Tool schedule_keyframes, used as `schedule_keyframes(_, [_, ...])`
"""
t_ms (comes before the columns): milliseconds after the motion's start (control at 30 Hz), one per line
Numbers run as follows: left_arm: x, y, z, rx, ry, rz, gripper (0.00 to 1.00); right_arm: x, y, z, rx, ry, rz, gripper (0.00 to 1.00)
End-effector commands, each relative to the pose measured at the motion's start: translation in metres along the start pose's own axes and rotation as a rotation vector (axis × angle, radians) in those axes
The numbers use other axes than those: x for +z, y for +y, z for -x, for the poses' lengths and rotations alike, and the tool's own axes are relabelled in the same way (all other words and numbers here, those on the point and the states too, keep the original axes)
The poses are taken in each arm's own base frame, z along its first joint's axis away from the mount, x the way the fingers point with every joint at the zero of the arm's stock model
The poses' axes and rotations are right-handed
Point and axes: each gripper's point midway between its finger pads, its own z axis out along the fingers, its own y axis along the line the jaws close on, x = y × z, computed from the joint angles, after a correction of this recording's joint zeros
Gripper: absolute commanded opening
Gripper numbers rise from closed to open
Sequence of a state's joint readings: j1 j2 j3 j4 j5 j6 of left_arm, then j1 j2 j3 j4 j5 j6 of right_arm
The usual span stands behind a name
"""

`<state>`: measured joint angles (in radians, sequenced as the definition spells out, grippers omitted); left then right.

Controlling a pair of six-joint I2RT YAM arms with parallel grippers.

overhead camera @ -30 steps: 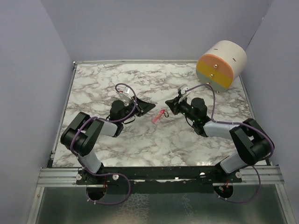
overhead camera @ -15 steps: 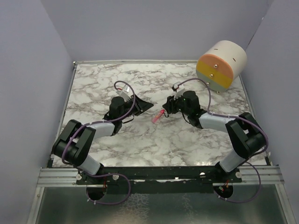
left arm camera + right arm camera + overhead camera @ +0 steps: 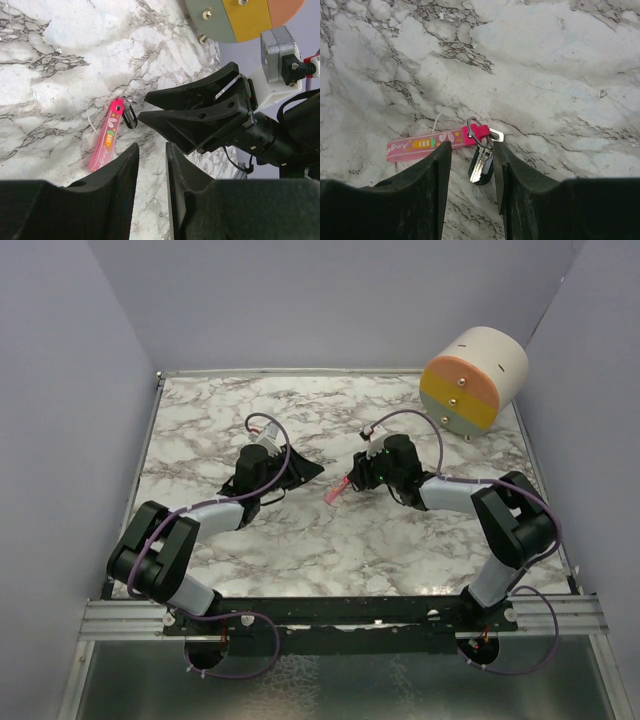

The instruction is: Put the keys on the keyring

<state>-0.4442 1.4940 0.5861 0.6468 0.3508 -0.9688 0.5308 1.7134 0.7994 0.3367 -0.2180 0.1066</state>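
Note:
The keyring, a pink strip (image 3: 427, 144) with a thin metal ring (image 3: 476, 131), lies flat on the marble table (image 3: 220, 420). The keys (image 3: 482, 162), silvery with a dark head, lie against the ring and appear threaded on it. My right gripper (image 3: 471, 150) is open, its fingers straddling the keys without pinching them. From the left wrist view the strip (image 3: 106, 137) and keys (image 3: 131, 118) lie just ahead of my left gripper (image 3: 151, 150), open narrowly on nothing. In the top view the keyring (image 3: 340, 487) lies between the left gripper (image 3: 318, 470) and right gripper (image 3: 358, 477).
A round cream drum with an orange, pink and grey drawer face (image 3: 475, 380) lies at the back right corner. Purple walls close in the table on three sides. The right gripper's fingers (image 3: 200, 107) point straight at my left gripper, close by.
The right gripper went from shut to open, and its wrist has shifted left and back toward the keyring. The left arm has eased slightly left. The keyring has stayed put.

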Motion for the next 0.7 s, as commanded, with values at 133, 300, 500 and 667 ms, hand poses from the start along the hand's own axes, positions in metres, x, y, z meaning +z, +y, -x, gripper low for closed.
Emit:
schedule_keyframes(133, [0.007, -0.002, 0.016, 0.106, -0.016, 0.049, 0.31, -0.006, -0.002, 0.018, 0.032, -0.071, -0.042, 0.39])
schedule_keyframes(300, [0.017, 0.001, 0.015, 0.155, 0.000, 0.113, 0.31, -0.029, -0.018, 0.034, 0.118, -0.206, -0.163, 0.37])
schedule_keyframes(500, [0.037, -0.004, 0.005, 0.192, 0.048, 0.198, 0.34, -0.060, -0.036, 0.048, 0.191, -0.337, -0.291, 0.88])
schedule_keyframes(667, [0.057, -0.010, -0.009, 0.219, 0.083, 0.231, 0.36, -0.075, -0.050, 0.054, 0.261, -0.375, -0.371, 0.90])
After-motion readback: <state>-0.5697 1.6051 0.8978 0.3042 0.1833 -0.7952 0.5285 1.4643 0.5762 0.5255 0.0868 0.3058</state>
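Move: The key lies almost under the right hand, about 1 cm ahead and some 3 cm below its finger pads. The keyring's metal ring is beside it, roughly 2 cm ahead of the hand and 1 cm to its left; the pink tag trails to about 4 cm left and 1 cm back of the hand. From the left hand, the key lies around 3 cm ahead, 8 cm to the right and 12 cm down. The key and keyring on the marble are left by the right hand, which waits briefly, then draws off about 5 cm to its right while rising as much, turning some 20 degrees clockwise and opening its fingers wide. Meanwhile the left hand closes in above them, first forward, then mainly right, rolling its left side up a little, with its fingers staying slightly open and empty. ##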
